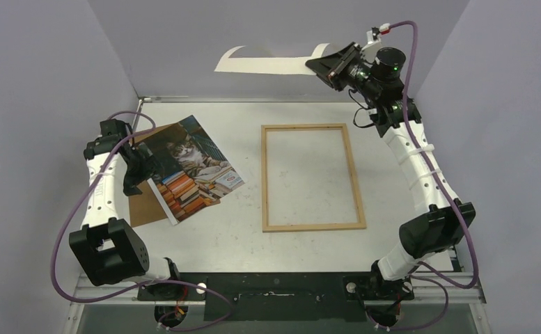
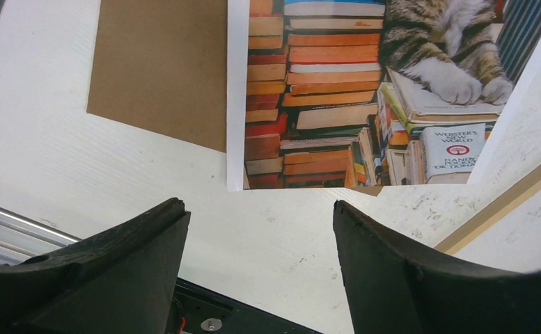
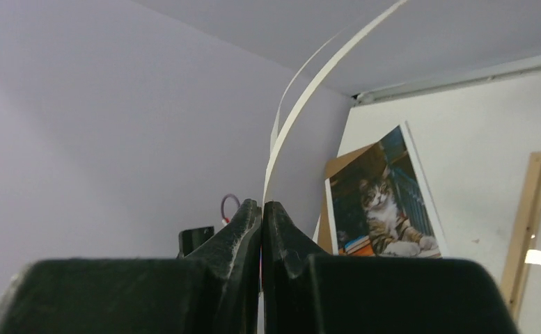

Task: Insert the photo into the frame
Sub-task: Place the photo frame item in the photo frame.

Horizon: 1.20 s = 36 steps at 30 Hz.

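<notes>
The photo (image 1: 191,170), printed with a cat and stacked books, lies face up at the left of the table, partly over a brown backing panel (image 1: 145,205). My left gripper (image 1: 135,182) hovers open over the photo's left edge, holding nothing. In the left wrist view the photo (image 2: 337,90) lies just beyond the open gripper (image 2: 260,209). The light wooden frame (image 1: 264,177) lies flat at mid-table, with bare table inside it. My right gripper (image 1: 330,66) is raised at the back right, shut on a thin white sheet (image 1: 267,64) that curves away from it (image 3: 302,104).
Grey walls close in the table on the left, back and right. The brown panel (image 2: 163,69) pokes out past the photo's left side. A strip of the frame (image 2: 504,202) crosses the left wrist view's right edge. A black mounting bar (image 1: 267,285) runs along the near edge.
</notes>
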Each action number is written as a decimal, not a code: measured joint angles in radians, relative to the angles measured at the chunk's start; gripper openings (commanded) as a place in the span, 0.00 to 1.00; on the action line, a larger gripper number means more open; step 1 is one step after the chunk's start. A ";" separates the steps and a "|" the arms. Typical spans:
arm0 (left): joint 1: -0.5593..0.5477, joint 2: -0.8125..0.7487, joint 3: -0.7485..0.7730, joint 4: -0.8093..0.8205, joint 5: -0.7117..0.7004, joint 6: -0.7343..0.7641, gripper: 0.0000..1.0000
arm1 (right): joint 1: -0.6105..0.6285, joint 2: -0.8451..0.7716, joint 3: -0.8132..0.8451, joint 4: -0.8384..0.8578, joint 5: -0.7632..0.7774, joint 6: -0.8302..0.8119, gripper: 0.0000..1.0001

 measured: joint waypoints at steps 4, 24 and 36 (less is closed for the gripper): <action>-0.003 0.000 0.006 0.001 0.029 -0.003 0.74 | 0.043 0.032 -0.032 0.019 -0.082 0.021 0.00; -0.104 0.070 0.007 0.032 0.080 -0.015 0.74 | -0.165 -0.031 -0.604 -0.624 -0.220 -0.505 0.00; -0.195 0.134 0.004 0.088 0.116 -0.023 0.74 | -0.215 -0.061 -0.677 -0.732 -0.150 -0.636 0.00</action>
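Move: Lying about 12 cm back, 3 cm to the right and some 42 cm below the right hand, which already holds the white mat up in the air, is the empty frame's middle. The photo is 33 cm to that hand's left and 10 cm back, equally low. From the open left hand, the frame's middle is about 48 cm right and 3 cm ahead, the photo 13 cm right and 5 cm ahead, both some 13 cm below. Swinging the mat down over the frame, the right hand drifts a few centimetres left, then drops fast, about 33 cm in all, drawing back 16 cm and swinging right, its shut fingers keeping their pinch while the wrist tips steeply downward. The open left hand slides some 7 cm right over the photo towards the frame, going slightly forward and down. ##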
